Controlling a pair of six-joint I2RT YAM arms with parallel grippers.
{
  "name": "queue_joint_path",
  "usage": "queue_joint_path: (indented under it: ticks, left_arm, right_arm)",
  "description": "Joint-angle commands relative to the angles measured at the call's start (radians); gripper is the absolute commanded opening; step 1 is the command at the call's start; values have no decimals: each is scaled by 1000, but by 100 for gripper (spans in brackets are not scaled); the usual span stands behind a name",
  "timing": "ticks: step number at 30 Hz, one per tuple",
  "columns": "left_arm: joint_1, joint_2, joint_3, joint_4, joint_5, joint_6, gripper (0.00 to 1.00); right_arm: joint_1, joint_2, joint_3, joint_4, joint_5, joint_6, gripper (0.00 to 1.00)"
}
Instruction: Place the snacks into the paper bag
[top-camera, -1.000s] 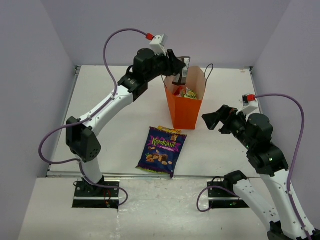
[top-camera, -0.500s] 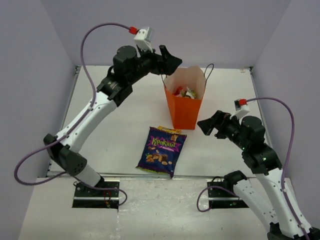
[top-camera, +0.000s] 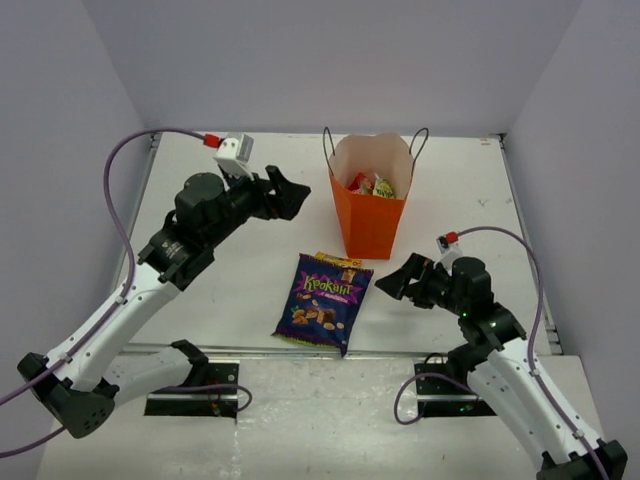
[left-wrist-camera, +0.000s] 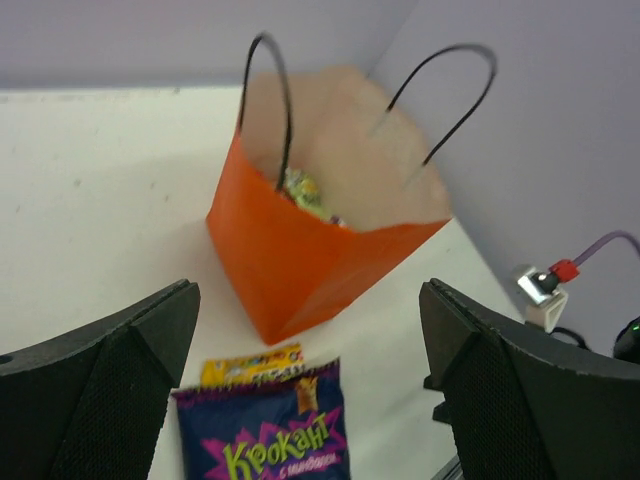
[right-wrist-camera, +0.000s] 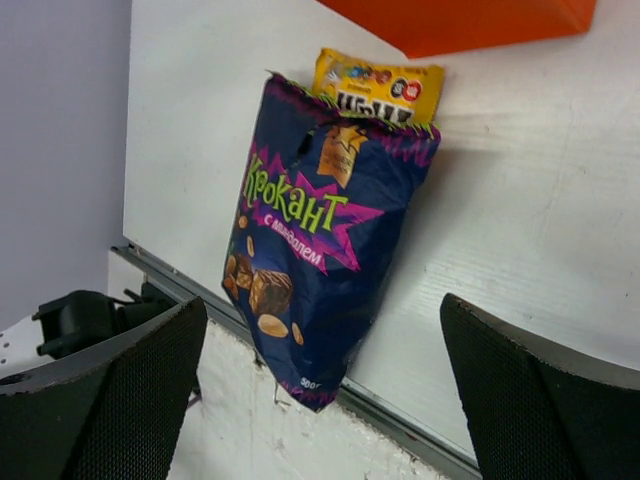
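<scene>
The orange paper bag (top-camera: 368, 228) stands upright at the back centre, with red and green-yellow packets (top-camera: 370, 185) inside. It also shows in the left wrist view (left-wrist-camera: 290, 250). The dark purple nut bag (top-camera: 325, 303) lies flat in front of it, partly over the small yellow pack (top-camera: 338, 260). Both also show in the right wrist view, the nut bag (right-wrist-camera: 320, 230) and the yellow pack (right-wrist-camera: 378, 85). My left gripper (top-camera: 287, 192) is open and empty, left of the paper bag. My right gripper (top-camera: 392, 282) is open and empty, just right of the nut bag.
The nut bag's bottom corner overhangs the table's near edge rail (right-wrist-camera: 450, 440). Purple walls close in the table on the left, back and right. The right arm's white connector (left-wrist-camera: 545, 290) shows to the right of the paper bag.
My left gripper has pulled back from over the paper bag's mouth, leftward and toward the front. My right gripper has moved left and down toward the nut bag.
</scene>
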Motion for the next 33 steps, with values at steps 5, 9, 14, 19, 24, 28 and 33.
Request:
queue_joint_path:
  ticks: [5,9,14,19,24,28,33]
  left_arm:
    - [-3,-123,-215,-76,-180,-30,97]
    - [0,-145,-298,-110,-203,-25,97]
    - [5,-180,-321,-158,-251,-21,97]
    - [11,-256,-352,-155,-281,-29,99]
    - [13,-295,-366,-170,-315,-25,100]
    - [13,-318,-363,-198,-332,-18,100]
    - [14,-359,-366,-233,-355,-15,100]
  right_arm:
    - [44,31,-111,184,-6,117,99]
    - [122,139,-185,343,1,174,99]
    - [274,284,-246,537,87,251,99]
    - [334,464,-263,756,110,291,99]
    - [381,698,-228,966,103,334,99]
    - [459,958,-168,1141,89,389,97]
    - [480,1128,-203,1382,87,478,0]
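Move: The Krokant bag lies flat about 16 cm to the right hand's left, some 3 cm back and 13 cm below. The small yellow packet peeking out at its far end is about 12 cm left of the hand, 7 cm ahead and 14 cm below, and the paper bag stands about 15 cm ahead and 5 cm left, its middle slightly below the hand. From the left hand, the Krokant bag is roughly 13 cm back, 6 cm right and 36 cm down. The right hand, fingers wide open, first sinks about 10 cm while drawing back a little and easing left, its wrist tipping the fingers farther down, then sweeps low and leftward over the table into the Krokant bag's right side, some 15 cm left in all, where the fingers snap nearly shut and pinch the foil at its right edge. Meanwhile the empty left hand, still open, drops about 12 cm and swings some 10 cm to the left, its wrist turning counter-clockwise. ##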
